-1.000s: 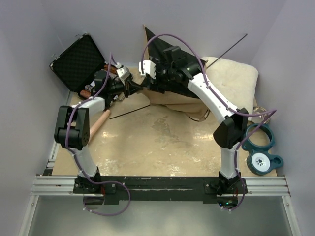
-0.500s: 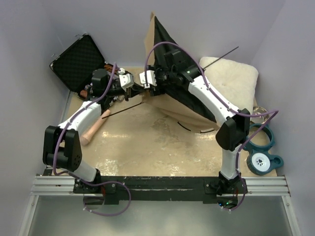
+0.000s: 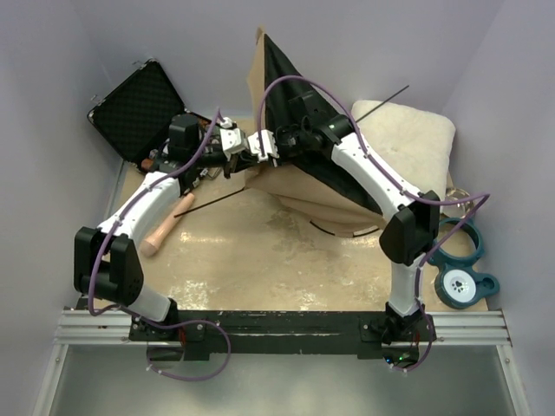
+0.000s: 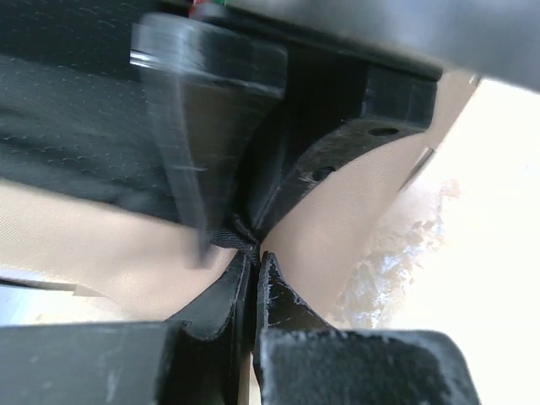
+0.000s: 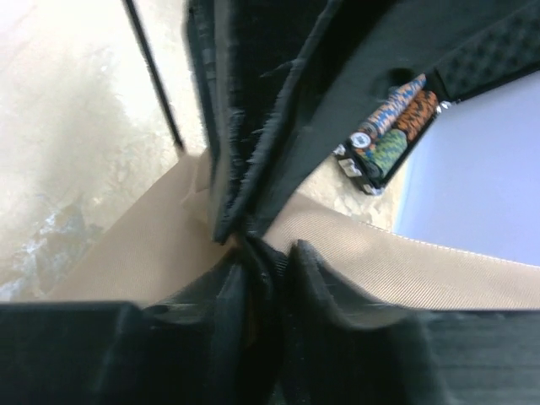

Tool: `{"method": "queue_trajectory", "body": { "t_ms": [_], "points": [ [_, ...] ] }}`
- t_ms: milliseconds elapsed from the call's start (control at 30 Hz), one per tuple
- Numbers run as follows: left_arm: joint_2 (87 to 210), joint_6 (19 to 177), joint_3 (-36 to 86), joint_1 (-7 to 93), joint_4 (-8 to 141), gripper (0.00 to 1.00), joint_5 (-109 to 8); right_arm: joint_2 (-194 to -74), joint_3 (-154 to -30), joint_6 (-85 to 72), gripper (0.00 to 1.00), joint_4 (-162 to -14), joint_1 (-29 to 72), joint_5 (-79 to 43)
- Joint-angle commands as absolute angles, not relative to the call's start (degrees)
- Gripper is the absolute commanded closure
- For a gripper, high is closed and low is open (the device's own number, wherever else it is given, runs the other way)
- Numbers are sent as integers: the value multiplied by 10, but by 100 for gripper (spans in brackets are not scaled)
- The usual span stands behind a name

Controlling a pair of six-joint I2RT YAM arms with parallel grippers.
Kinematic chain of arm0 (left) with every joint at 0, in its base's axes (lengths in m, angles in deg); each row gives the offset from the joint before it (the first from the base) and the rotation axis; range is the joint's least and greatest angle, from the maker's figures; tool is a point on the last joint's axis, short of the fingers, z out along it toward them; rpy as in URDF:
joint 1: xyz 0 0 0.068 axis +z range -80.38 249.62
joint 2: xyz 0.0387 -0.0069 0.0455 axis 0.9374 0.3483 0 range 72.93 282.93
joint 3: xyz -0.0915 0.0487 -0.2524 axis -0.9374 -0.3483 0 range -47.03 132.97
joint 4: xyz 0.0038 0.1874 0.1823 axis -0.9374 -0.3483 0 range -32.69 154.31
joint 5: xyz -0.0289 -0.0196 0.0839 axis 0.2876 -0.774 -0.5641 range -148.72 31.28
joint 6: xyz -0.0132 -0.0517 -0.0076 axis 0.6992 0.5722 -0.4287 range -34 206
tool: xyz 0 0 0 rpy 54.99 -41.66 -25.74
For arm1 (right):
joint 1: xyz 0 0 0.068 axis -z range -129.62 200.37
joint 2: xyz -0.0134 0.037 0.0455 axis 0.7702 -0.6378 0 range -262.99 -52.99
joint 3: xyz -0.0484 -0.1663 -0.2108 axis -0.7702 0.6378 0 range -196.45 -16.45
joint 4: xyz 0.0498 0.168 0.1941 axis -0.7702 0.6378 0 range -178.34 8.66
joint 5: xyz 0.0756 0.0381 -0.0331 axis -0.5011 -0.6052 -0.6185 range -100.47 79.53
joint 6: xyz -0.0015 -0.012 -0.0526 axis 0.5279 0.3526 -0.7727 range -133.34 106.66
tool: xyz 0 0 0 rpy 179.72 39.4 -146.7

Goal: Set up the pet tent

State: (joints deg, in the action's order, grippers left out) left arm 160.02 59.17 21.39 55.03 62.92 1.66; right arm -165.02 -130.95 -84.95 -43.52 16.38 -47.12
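Note:
The pet tent (image 3: 303,186) stands half raised at the back centre, tan fabric below and its black underside (image 3: 282,74) turned up. One thin black pole (image 3: 212,203) sticks out over the table to its left, and another pole (image 3: 390,97) sticks out over the cushion. My left gripper (image 3: 232,143) and right gripper (image 3: 260,146) meet tip to tip at the tent's near-left corner. In the left wrist view my left gripper (image 4: 256,257) is shut on a black strap at the tan fabric (image 4: 101,245). In the right wrist view my right gripper (image 5: 268,253) is pinched on the same black webbing.
An open black foam-lined case (image 3: 139,108) holding coloured chips (image 5: 388,126) sits at the back left. A white fluffy cushion (image 3: 416,139) lies at the back right, partly under the tent. Teal rings (image 3: 455,251) rest at the right edge. A pinkish cylinder (image 3: 169,227) lies by the left arm.
The tent shifted, still half raised with its black underside up. My left arm stretched toward its corner, and my right gripper went from wide open to pinched on the strap.

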Motion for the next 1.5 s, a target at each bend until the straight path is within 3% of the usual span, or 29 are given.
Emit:
{"method": "queue_trajectory", "body": {
  "t_ms": [0, 33, 133, 200, 367, 667, 900, 1167, 1467],
  "points": [
    [1579, 588, 260, 539, 607, 100, 43, -1666, -1334, -828, 100, -415, 163, -521],
    [1573, 599, 260, 543, 608, 99, 45, -1666, -1335, -812, 100, -418, 164, -525],
    [1544, 724, 231, 586, 696, 72, 60, -1656, -1326, -775, 100, -439, 174, -537],
    [1516, 873, 184, 630, 809, 63, 72, -1643, -1305, -744, 100, -467, 186, -550],
    [1464, 849, 127, 652, 812, 63, 60, -1620, -1282, -716, 100, -498, 197, -569],
    [1498, 878, 119, 613, 832, 63, 47, -1608, -1270, -709, 100, -509, 197, -585],
    [1525, 826, 126, 600, 793, 70, 48, -1601, -1265, -712, 100, -508, 197, -595],
    [1528, 718, 129, 600, 693, 67, 52, -1600, -1264, -720, 100, -505, 198, -604],
    [1559, 727, 147, 583, 722, 64, 40, -1605, -1275, -735, 100, -483, 199, -614]
  ]
}}
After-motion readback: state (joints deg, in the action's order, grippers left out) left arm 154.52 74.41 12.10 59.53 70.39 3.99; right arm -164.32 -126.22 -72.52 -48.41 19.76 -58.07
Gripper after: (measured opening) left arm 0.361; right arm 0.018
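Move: The tent's black-edged corner is still pinched between the left fingertips and sits within about 1 cm of the right hand's part-open fingers, just behind its hand point. From the left hand, the loose black pole lies about 11 cm left and 10 cm back, roughly 15 cm lower; the chip case's tray is some 19 cm left and 6 cm ahead, about 22 cm lower. Right pinches the tent corner; left lets go, rises leftward about 9 cm, then sinks 8 cm, fingers part-open. ##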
